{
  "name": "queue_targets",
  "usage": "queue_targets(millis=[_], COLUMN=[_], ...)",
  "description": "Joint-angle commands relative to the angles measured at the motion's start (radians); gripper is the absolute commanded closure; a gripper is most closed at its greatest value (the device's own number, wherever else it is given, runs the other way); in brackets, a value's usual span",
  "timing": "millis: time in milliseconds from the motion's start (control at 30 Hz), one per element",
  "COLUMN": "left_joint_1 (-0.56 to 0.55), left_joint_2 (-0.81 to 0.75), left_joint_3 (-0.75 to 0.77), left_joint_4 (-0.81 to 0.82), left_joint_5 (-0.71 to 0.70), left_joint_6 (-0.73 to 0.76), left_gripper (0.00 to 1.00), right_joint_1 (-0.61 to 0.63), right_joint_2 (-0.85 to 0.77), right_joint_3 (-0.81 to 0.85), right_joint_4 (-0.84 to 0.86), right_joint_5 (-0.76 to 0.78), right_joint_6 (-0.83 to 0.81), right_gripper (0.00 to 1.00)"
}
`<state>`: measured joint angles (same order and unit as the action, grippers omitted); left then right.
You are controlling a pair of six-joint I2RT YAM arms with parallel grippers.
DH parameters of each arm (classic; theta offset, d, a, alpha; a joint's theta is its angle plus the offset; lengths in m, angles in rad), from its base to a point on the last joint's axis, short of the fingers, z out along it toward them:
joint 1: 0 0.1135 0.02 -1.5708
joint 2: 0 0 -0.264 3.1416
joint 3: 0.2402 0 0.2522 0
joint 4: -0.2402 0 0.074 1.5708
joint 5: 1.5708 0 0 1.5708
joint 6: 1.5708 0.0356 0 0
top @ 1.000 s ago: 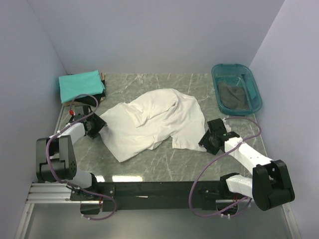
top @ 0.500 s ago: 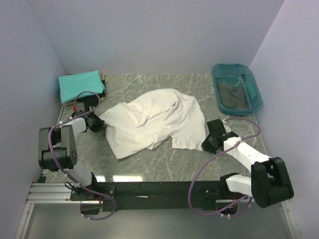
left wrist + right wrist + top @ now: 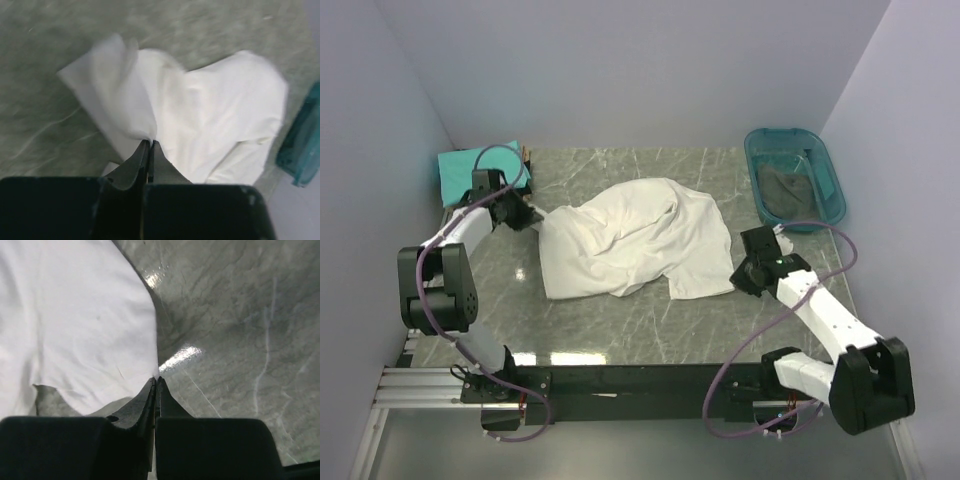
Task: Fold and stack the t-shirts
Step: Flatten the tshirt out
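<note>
A white t-shirt lies crumpled across the middle of the marble table, no print showing. My left gripper is shut on its left edge, near the far left; the left wrist view shows the cloth pinched at the fingertips. My right gripper is shut on its right edge; the right wrist view shows the cloth held at the fingertips. A folded teal t-shirt lies on a black one at the far left corner, partly hidden by my left arm.
A translucent teal plastic tub with dark cloth inside stands at the far right, also at the right edge of the left wrist view. Walls close in the left, far and right sides. Bare marble lies in front of the shirt.
My left gripper has moved away from me and right, toward the far left corner, dragging the shirt's left edge with it. My right gripper has shifted slightly right, still holding the right edge.
</note>
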<state>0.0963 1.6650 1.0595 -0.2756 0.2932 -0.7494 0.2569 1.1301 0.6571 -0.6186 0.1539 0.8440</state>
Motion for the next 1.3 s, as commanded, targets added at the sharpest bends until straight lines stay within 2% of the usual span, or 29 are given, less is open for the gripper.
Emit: queue_targets(millis=[0,200,267,433,600,800,900,1033,1267], left_joint_1=[-0.033,-0.033,-0.033,-0.058,-0.066,-0.114,-0.125,-0.129,-0.132], left_joint_2=[-0.065,-0.097,-0.094,-0.065,0.118,0.345,0.436,0.490,0.553], left_joint_3=[0.135,0.286,0.329,0.414,0.532,0.856,0.939,1.011,1.007], left_joint_4=[-0.017,-0.073,-0.071,-0.019,-0.004,-0.023,-0.014,0.047,0.174], left_joint_5=[0.058,0.138,0.187,0.196,0.257,0.291,0.304,0.316,0.369], left_joint_6=[-0.007,-0.018,-0.047,-0.056,-0.070,-0.064,-0.074,-0.119,-0.137], left_gripper=[1.00,1.00,1.00,1.00,1.00,1.00,1.00,1.00,1.00], right_joint_1=[-0.013,-0.041,-0.047,-0.056,-0.064,-0.064,-0.065,-0.065,-0.065], right_joint_2=[-0.101,-0.204,-0.216,-0.234,-0.245,-0.260,-0.268,-0.271,-0.257], right_joint_3=[0.076,0.171,0.191,0.222,0.220,0.205,0.200,0.197,0.180], right_joint_4=[-0.131,-0.234,-0.251,-0.276,-0.267,-0.267,-0.265,-0.268,-0.254], right_joint_5=[0.091,0.147,0.154,0.176,0.171,0.176,0.176,0.179,0.156], right_joint_6=[-0.031,-0.069,-0.075,-0.075,-0.051,-0.030,-0.017,-0.005,0.023], right_gripper=[1.00,1.00,1.00,1.00,1.00,1.00,1.00,1.00,1.00])
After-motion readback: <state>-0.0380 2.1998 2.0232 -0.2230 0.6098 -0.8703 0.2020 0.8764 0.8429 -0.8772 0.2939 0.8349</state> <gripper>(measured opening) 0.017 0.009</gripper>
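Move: The left hand already pinches the t-shirt's left end; the far table edge it is taken towards lies about 18 cm ahead, 10 cm right and 7 cm below, with the shirt's middle some 22 cm right and 4 cm back and the turquoise stack 12 cm ahead and 14 cm left. The right hand already grips the opposite corner, bare table 6 cm to its right, the shirt's middle 14 cm ahead and 23 cm left, the green tub 28 cm ahead and 15 cm right. Keeping its pinch, the left hand lifts its end of the shirt steeply, about 18 cm, easing forward and right, then sweeps mostly forward towards the far table edge and sinks a few centimetres before levelling out, ending about 18 cm farther out and 11 cm farther right, fingers tipped up some 25 degrees and turned clockwise. The right hand, shut on its corner throughout, rises about 9 cm while drawing some 4 cm right, away from the shirt's middle, then stays there as a raised anchor. ##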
